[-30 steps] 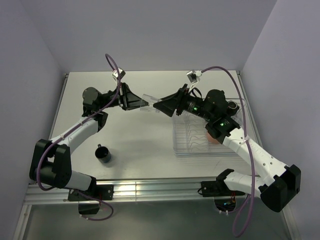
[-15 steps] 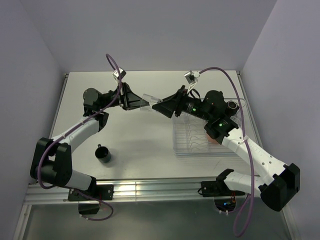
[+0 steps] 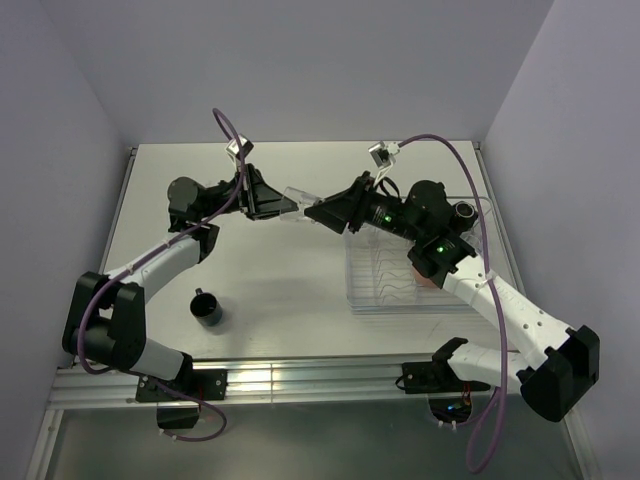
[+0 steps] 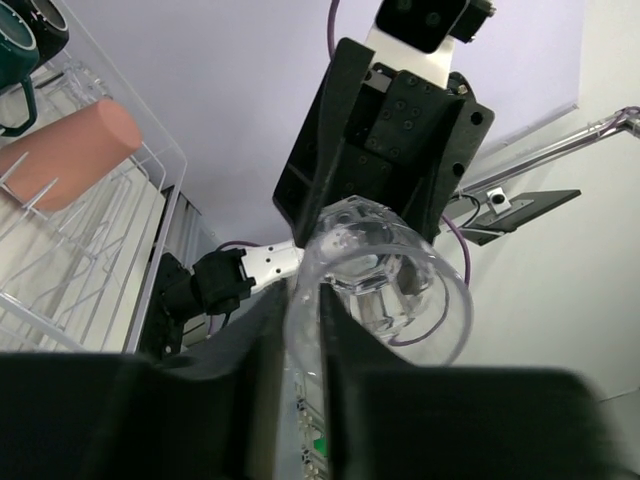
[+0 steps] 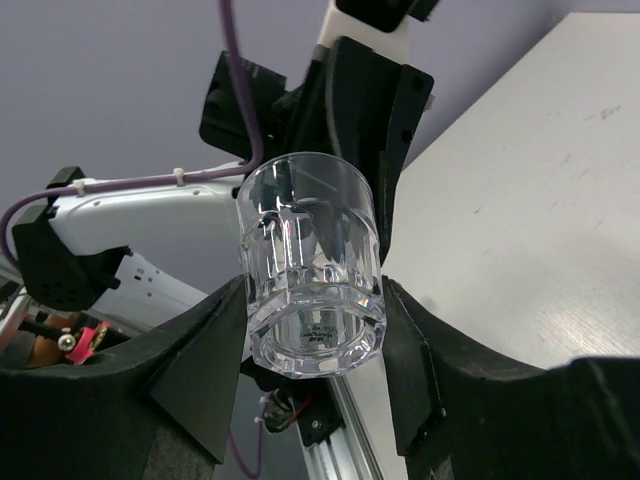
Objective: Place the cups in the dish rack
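A clear glass tumbler [image 3: 298, 200] hangs in mid-air above the back middle of the table, between both arms. My left gripper [image 4: 303, 340] is letting go of its wall at the rim, one finger inside and one outside. My right gripper [image 5: 312, 345] has its jaws pressed against both sides of the tumbler's [image 5: 312, 265] thick base. The dish rack [image 3: 365, 300] lies at the right under the right arm, holding a salmon-orange cup [image 4: 65, 150] on its side and a dark green mug [image 4: 15, 50]. A black mug [image 3: 208, 308] stands alone on the table at the front left.
The rack's thin wire prongs [image 4: 150, 185] stand up beside the salmon cup. Purple cables [image 3: 225, 130] loop above both wrists. A metal rail [image 3: 300, 375] runs along the table's near edge by the arm bases.
My right jaws have closed in onto the tumbler's base. Both arms have stayed almost where they were, the right wrist shifting only slightly.
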`<state>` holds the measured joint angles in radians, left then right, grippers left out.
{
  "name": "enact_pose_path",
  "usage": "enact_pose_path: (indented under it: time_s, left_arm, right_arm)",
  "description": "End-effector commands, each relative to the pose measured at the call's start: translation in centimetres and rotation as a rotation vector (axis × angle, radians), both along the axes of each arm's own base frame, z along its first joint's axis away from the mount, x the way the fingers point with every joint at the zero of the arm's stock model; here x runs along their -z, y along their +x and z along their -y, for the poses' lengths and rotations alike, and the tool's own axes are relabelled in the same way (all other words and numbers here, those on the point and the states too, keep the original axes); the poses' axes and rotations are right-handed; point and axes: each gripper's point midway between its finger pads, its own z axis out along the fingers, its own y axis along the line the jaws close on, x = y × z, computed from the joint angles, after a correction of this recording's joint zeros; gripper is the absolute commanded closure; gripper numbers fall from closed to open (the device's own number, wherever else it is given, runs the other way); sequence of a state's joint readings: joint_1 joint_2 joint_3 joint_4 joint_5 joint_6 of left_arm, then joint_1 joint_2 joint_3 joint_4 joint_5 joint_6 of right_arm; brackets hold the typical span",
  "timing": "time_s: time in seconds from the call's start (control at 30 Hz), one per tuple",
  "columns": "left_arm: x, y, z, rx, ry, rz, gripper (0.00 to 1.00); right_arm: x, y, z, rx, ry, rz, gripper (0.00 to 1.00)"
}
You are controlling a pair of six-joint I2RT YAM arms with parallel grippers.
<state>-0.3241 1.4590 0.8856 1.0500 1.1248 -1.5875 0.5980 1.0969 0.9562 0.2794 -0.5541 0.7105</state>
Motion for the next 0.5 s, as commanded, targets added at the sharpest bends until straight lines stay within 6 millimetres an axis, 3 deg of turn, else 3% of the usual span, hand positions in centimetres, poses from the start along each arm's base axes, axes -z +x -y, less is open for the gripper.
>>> enact_pose_path:
  time_s: [0.0, 0.07, 0.2, 0.4, 0.47]
  left_arm:
    - [-1.5, -0.5, 0.1, -0.014, -0.032, 0.092, 0.72]
    - [-1.4, -0.3, 0.0, -0.025, -0.021, 0.094, 0.6]
    - [-1.6, 0.0, -0.6, -0.06, -0.007, 0.108, 0.46]
    - [-0.3, 2.5, -3.5, -0.169, 0.036, 0.085, 0.44]
    - [1.3, 4.0, -4.6, -0.224, 0.094, -0.007, 0.44]
  right_arm:
    - [-0.6, 0.2, 0.4, 0.046, 0.008, 0.012, 1.0]
    - [-1.0, 0.3, 0.9, 0.073, 0.008, 0.016, 1.0]
    - [-1.2, 0.4, 1.9, 0.128, -0.02, 0.014, 1.0]
    - [-1.6, 0.4, 4.3, 0.221, -0.057, 0.008, 1.0]
    - [-1.6, 0.6, 5.3, 0.271, -0.095, 0.007, 1.0]
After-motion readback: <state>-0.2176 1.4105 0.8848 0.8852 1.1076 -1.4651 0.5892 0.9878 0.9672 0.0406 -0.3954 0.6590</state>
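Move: Between the two hands is a clear glass, its middle about 4 cm right of the left hand and level with it; from that hand the black mug stands roughly 25 cm left, 4 cm back and 30 cm down. The dish rack's middle lies some 28 cm right of the right hand, 14 cm ahead and 33 cm below; the pink cup in it is about 31 cm right, 10 cm ahead, and the green mug about 30 cm right, 24 cm ahead, both some 30 cm down. Handing the glass over, the left fingers spread to a bit over half open, coming free of its rim, and the hand then draws off about 3 cm left and as much forward, speeding up. The right hand keeps its hold near the base, dips a centimetre or so and carries the glass some 3 cm right towards the rack, turning about 10 degrees clockwise. ##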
